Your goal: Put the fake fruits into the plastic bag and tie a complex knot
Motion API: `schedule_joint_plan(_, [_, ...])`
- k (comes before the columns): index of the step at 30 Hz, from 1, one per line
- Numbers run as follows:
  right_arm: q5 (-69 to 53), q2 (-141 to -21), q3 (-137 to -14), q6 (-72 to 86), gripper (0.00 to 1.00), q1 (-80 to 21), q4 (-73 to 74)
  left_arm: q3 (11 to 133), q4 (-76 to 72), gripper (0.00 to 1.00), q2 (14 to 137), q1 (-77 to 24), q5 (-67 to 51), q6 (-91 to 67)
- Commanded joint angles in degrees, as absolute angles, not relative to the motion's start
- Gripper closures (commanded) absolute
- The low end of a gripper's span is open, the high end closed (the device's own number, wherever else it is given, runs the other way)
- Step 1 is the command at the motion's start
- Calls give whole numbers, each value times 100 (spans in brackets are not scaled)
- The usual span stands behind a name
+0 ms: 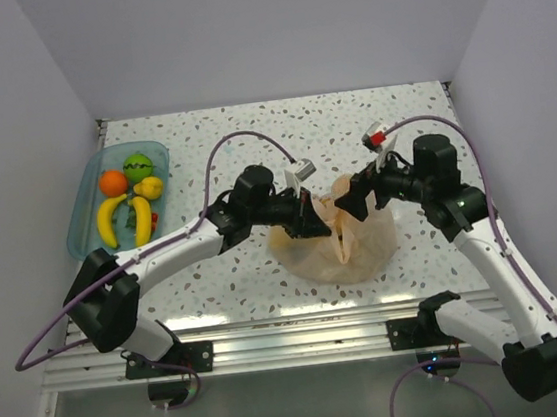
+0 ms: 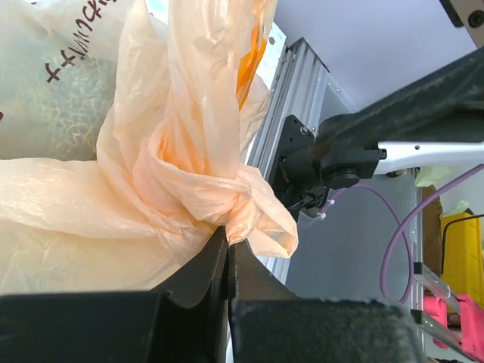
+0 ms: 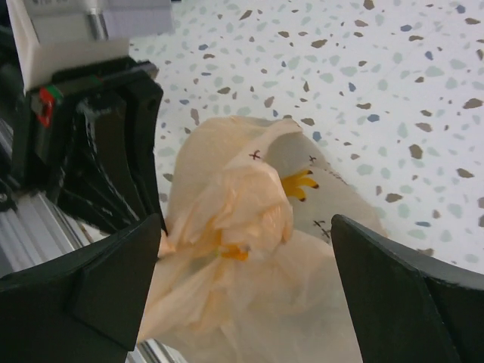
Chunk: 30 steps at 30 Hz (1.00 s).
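The peach-orange plastic bag lies mid-table between both arms, its handles twisted into a knot with a tail sticking up. My left gripper is shut on a handle tail just below the knot. My right gripper stands open, jaws wide on either side of the knot without touching it. A grey-green netted shape shows through the bag's wall. Other fake fruits lie in the blue tray: an orange, a green ball, a yellow piece and bananas.
The clear blue tray sits at the table's far left by the wall. White walls close in three sides. The aluminium rail runs along the near edge, close under the bag. The left gripper's body is close to my right fingers.
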<state>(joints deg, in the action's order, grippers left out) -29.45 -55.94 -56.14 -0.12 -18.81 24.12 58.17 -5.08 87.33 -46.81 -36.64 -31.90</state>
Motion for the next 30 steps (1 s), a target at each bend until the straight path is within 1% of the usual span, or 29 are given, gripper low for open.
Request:
schedule_joint_plan(1, [-3769,-5291,-5924,-1937,2,-1355,3600,5792,-703,100,8517,-4605,-3832,-2998])
schedule_joint_plan(3, [-4050,-5448,-6055,-2572,2,-1187,4093,5801,-651,100,8482,-4605,-3893,-2918])
schedule_joint_plan(4, [-4382,-5528,-6099,-3158,2,-1056,4531,5792,-642,100,8473,-4605,-3902,-2892])
schedule_joint_plan(7, [-4754,-5888,-6091,-3961,2,-1020,4921,5801,-642,100,8464,-4605,-3990,-2821])
schedule_joint_plan(14, [-5685,-6811,-6029,-3991,9,-1098,4237,5818,-545,100,8464,-4605,-4017,-2725])
schedule_joint_plan(16, [-5608,-6882,-5986,-3894,13,-1343,4000,5845,-519,100,8481,-4579,-4017,-2698])
schedule_joint_plan(17, [-5564,-6882,-5890,-3885,18,-1432,3912,5853,-527,100,8499,-4570,-4060,-2690])
schedule_joint_plan(18, [-5468,-6882,-5836,-3885,33,-1528,3850,5880,-484,100,8516,-4553,-4052,-2663])
schedule_joint_plan(21, [-5467,-6926,-5731,-3553,58,-1863,3657,5950,-431,100,8552,-4465,-4087,-2619])
schedule_joint_plan(22, [-5467,-6943,-5748,-3394,88,-2011,3508,6011,-387,100,8569,-4439,-4087,-2619])
schedule_joint_plan(23, [-5397,-6961,-5757,-3210,100,-2100,3420,6038,-317,100,8578,-4404,-4139,-2602])
schedule_joint_plan(24, [-5275,-6961,-5739,-2547,100,-2153,3254,6108,-282,100,8578,-4342,-4140,-2567])
schedule_joint_plan(26, [-5029,-6926,-5643,-1631,100,-2145,2473,6178,-150,100,8561,-4254,-4139,-2523])
schedule_joint_plan(27, [-4723,-6865,-5643,-878,100,-2136,2096,6327,-71,100,8569,-4158,-4140,-2401])
schedule_joint_plan(29, [-4492,-6768,-5625,-57,100,-2066,1655,6520,296,100,8569,-4052,-4122,-2251])
schedule_joint_plan(30, [-4361,-6654,-5642,852,100,-2005,1461,6783,412,100,8587,-3956,-4096,-2050])
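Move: The twisted strand of the plastic bag lies about 7 cm below the open right gripper, some 4 cm back and 3 cm to its left. The bag corner pinched in the left gripper is about 4 cm back, 4 cm left and 7 cm below the right hand. The bag body sits lower, roughly 20 cm down, 5 cm back and 3 cm left. From the left gripper the strand is about 2 cm right, 1 cm ahead and 1 cm above. Drop the open right gripper about 7 cm around the strand, swinging left after a brief dip to the right and easing back, turning it some 30 degrees counter-clockwise. Close it on the strand beside the left gripper, then carry both hands about 2 cm forward and slightly left and up together. Keep the left fingers shut on the bag corner throughout. ##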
